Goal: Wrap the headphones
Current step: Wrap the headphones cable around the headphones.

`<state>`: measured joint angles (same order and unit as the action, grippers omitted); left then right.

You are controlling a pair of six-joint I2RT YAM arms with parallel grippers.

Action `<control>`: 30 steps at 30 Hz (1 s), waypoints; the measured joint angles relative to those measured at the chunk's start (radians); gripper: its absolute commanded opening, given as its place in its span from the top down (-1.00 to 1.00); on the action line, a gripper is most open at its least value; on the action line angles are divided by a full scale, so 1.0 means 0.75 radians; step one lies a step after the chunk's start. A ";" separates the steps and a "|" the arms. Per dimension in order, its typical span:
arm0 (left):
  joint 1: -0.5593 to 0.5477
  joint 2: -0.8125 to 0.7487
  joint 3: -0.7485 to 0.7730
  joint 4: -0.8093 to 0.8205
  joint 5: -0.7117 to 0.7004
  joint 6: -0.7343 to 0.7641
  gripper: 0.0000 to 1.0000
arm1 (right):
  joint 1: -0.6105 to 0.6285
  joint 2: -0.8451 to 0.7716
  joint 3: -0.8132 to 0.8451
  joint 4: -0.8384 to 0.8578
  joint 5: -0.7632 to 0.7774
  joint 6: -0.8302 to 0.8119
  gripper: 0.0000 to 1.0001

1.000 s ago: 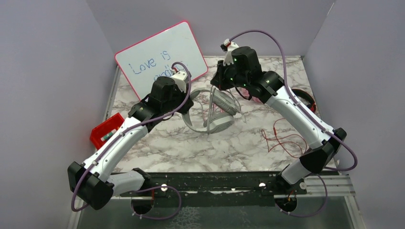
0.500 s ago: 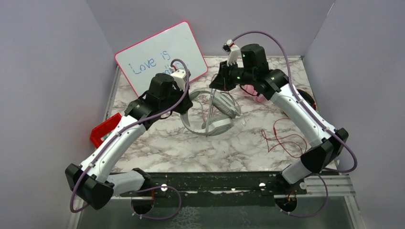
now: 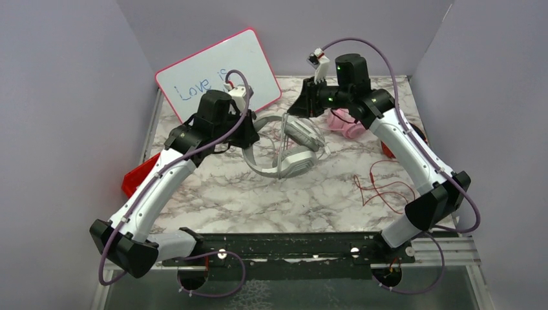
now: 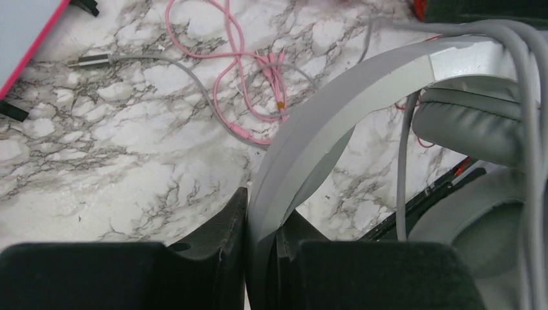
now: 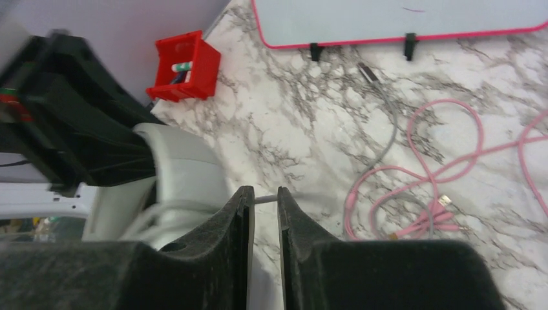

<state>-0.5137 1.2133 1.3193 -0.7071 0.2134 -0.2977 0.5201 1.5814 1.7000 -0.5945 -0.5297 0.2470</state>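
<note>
The grey headphones (image 3: 284,161) hang over the marble table's middle, their cable wound in loops round the band. My left gripper (image 3: 253,137) is shut on the grey headband (image 4: 323,129), which runs up between its tips (image 4: 262,219). A padded ear cup (image 4: 465,123) shows at the right of the left wrist view. My right gripper (image 3: 294,111) stands just behind the headphones. Its jaws (image 5: 265,194) are open by a narrow gap, and a thin grey cable (image 5: 261,200) crosses at the tips. The pink headphones (image 3: 342,123) lie behind the right arm.
A whiteboard (image 3: 216,74) leans at the back left. A red bin (image 3: 139,177) sits at the left edge. The pink cable (image 5: 413,187) and a grey plug end (image 5: 368,71) lie loose near the board. A red cable (image 3: 381,184) sprawls at the right.
The right gripper's jaws have parted and it has turned in place, uncovering the pink headphones. The left arm has carried the grey headphones slightly up.
</note>
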 measured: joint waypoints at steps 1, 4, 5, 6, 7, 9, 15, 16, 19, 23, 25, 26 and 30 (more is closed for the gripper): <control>0.006 0.002 0.010 -0.001 0.004 -0.002 1.00 | -0.021 0.007 0.000 0.000 -0.025 -0.005 0.33; 0.034 0.004 0.071 0.001 0.028 -0.021 1.00 | -0.071 0.034 0.000 -0.016 -0.062 -0.006 0.19; 0.042 0.004 0.095 0.005 0.034 -0.028 1.00 | -0.091 0.042 -0.001 -0.024 -0.078 -0.005 0.18; 0.052 0.007 0.117 0.012 0.039 -0.036 1.00 | -0.117 0.050 -0.003 -0.032 -0.100 -0.005 0.16; 0.061 0.010 0.137 0.018 0.044 -0.044 1.00 | -0.138 0.053 -0.004 -0.038 -0.119 -0.001 0.13; 0.081 0.026 0.173 0.030 0.058 -0.061 1.00 | -0.185 0.054 -0.005 -0.042 -0.157 0.007 0.03; 0.126 0.100 0.225 0.022 0.086 -0.086 1.00 | -0.376 0.001 -0.142 0.072 -0.236 0.077 -0.58; 0.129 0.113 0.235 0.019 0.089 -0.089 1.00 | -0.403 -0.018 -0.194 0.114 -0.243 0.096 -0.64; 0.140 0.146 0.271 0.001 0.090 -0.096 1.00 | -0.476 -0.082 -0.416 0.285 -0.246 0.151 -0.71; 0.152 0.181 0.349 -0.032 0.090 -0.106 1.00 | -0.474 -0.096 -0.682 0.504 -0.288 0.171 -0.77; 0.157 0.193 0.396 -0.047 0.090 -0.112 1.00 | -0.467 -0.097 -0.829 0.632 -0.333 0.184 -0.78; 0.159 0.197 0.420 -0.053 0.090 -0.113 1.00 | -0.465 -0.097 -0.892 0.694 -0.356 0.192 -0.78; 0.163 0.211 0.500 -0.058 0.090 -0.114 1.00 | -0.442 -0.090 -1.034 0.892 -0.441 0.219 -0.78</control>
<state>-0.3912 1.3716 1.6947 -0.7509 0.2806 -0.3836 0.1886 1.5143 0.9245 0.0742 -0.8608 0.4110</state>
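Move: The cable strand lies right at the right hand's fingertips, some 10 cm right, 6 cm ahead and 5 cm above the left hand. The left hand grips the headphones by the band; their middle is about 8 cm to its right, 1 cm back and 1 cm below. From the right hand, the cable tail on the table lies some 32 cm down, 2 cm ahead and 1 cm left, with the pink plugs at that depth, 2 cm ahead and 3 cm right. The cable strand is let go as the right fingers spread from a narrow gap to nearly wide open; that hand swings right about 11 cm and somewhat forward around the headphones, then drops roughly 11 cm and draws back a little, ending low beside them, empty. The left hand keeps its grip on the headband, lifting the headphones about 10 cm and carrying them some 5 cm forward. ##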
